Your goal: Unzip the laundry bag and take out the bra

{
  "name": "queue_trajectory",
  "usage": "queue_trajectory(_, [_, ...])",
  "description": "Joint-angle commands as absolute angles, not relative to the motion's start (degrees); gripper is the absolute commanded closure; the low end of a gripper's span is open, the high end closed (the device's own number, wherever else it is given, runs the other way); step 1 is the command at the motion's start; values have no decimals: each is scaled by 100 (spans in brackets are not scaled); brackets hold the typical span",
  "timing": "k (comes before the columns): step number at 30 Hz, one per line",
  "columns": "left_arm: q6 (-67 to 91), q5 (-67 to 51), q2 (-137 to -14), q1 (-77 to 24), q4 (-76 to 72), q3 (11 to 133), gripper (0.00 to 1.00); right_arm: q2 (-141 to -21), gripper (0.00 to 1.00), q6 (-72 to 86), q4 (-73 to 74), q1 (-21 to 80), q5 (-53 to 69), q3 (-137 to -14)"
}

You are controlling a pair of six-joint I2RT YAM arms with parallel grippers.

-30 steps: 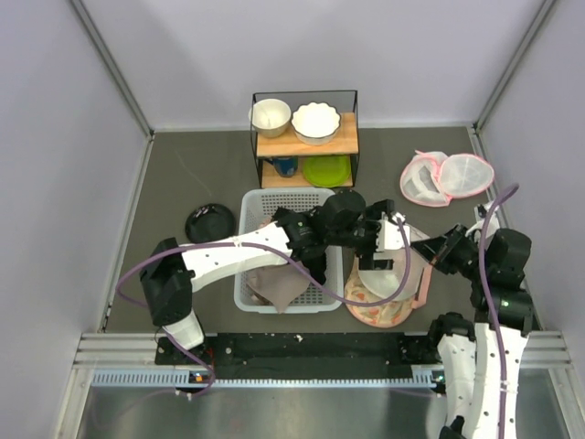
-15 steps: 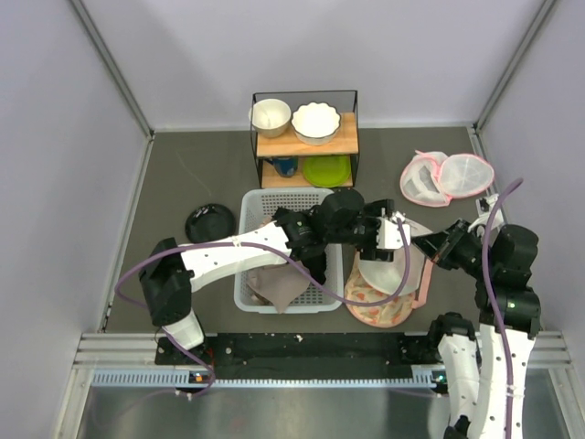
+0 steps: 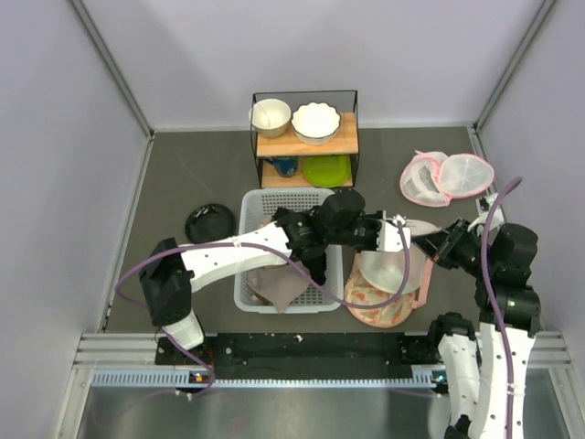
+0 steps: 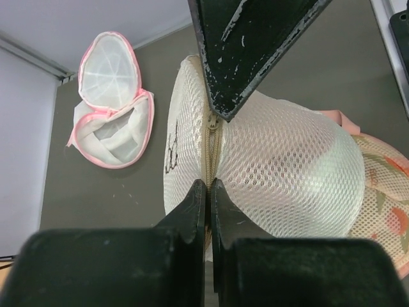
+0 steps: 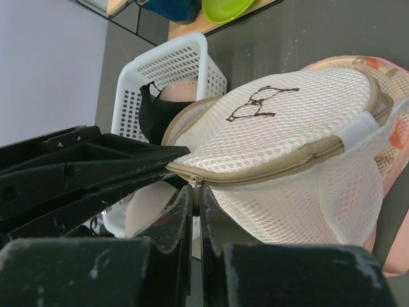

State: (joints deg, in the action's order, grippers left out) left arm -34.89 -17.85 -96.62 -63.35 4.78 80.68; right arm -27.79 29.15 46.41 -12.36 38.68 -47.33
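Observation:
The white mesh laundry bag (image 3: 391, 267) rests tilted on a flat peach floral piece (image 3: 375, 311), right of the basket. My left gripper (image 3: 379, 242) is shut on the bag's beige zip seam (image 4: 213, 137), fingertips pinched together (image 4: 208, 184). My right gripper (image 3: 422, 243) is shut on the small zip pull (image 5: 195, 181), just under the seam (image 5: 287, 163). The two grippers nearly touch; the right finger (image 4: 255, 51) fills the top of the left wrist view. The visible zip run looks closed. No bra shows through the mesh (image 5: 287, 121).
A white plastic basket (image 3: 251, 297) with clothes sits left of the bag. A wire shelf (image 3: 304, 137) with bowls stands behind it. A pink-trimmed twin-dome mesh bag (image 3: 446, 176) lies at the back right. A black dish (image 3: 210, 221) lies left.
My right arm has risen and drawn slightly right, and the bag's near side has shifted right with it. My left gripper has kept its grip in place.

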Motion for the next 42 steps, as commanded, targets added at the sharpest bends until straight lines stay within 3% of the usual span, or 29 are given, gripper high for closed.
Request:
queue_trajectory(1, [-3639,-1591,-9449,-6162,282,8051,100,-2848,100,2882,4544,-1169,3455,-4659])
queue_trajectory(11, [-3771,-1696,-8693,-5722,167,6997,100,-2962,100,2944,4483,-1169,3103,-4649])
queue_trajectory(20, [-3403,-2074,-8710,-5704,141,7127,100,-3067,98,2944,4412,-1169,3199,-4728])
queue_trajectory(21, [-3332,-2196,-8745,-5704,167,7180,100,-3085,86,2936,4421,-1169,3269,-4781])
queue_trajectory(22, [-3244,-2232,-8780,-5713,184,7250,100,-3102,55,2918,4421,-1169,3322,-4807])
queue_trajectory(25, [-2936,-2277,-8964,-5774,325,7540,100,-3041,23,2953,4438,-1169,3130,-4948])
queue_trajectory(33, [-2435,-1689,-9132,-6574,703,7892,100,-3032,19,2927,4508,-1169,2796,-5168])
queue_trajectory(34, [-2313,-1635,-9193,-6618,781,7945,91,-3015,19,2909,4526,-1169,2725,-5185])
queue_trajectory(37, [-2048,-1679,-9351,-6644,1334,8357,20,-3015,19,2883,4649,-1178,2470,-5282])
queue_trajectory(38, [-1970,-1635,-9378,-6636,1614,8567,8,-3015,19,2839,4684,-1169,2426,-5317])
queue_trajectory(40, [-1942,-1504,-9378,-6636,1757,8692,2,-3041,19,2821,4711,-1169,2373,-5344])
queue_trajectory(42, [-1951,-1223,-9325,-6627,1880,8719,1,-3059,19,2795,4720,-1169,2373,-5335])
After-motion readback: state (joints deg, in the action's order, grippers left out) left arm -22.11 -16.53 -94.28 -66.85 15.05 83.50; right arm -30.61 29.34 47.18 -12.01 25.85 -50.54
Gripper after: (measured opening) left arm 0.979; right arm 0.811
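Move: Both hands have the laundry bag's zip band pinched at the rim, fingertips almost meeting, the right ones at the puller. From either hand the bag's middle is about 3 cm back and 9 below. The orange-print bag lies flat some 2 cm back and 20 below; the basket is roughly 27 cm left, 3 ahead and 17 below; the pink-edged mesh bag about 24 ahead, 16 right and 18 below. Left hand pulls the zip band about 6 cm left-forward against the right's hold; both open, left backing rightward. ##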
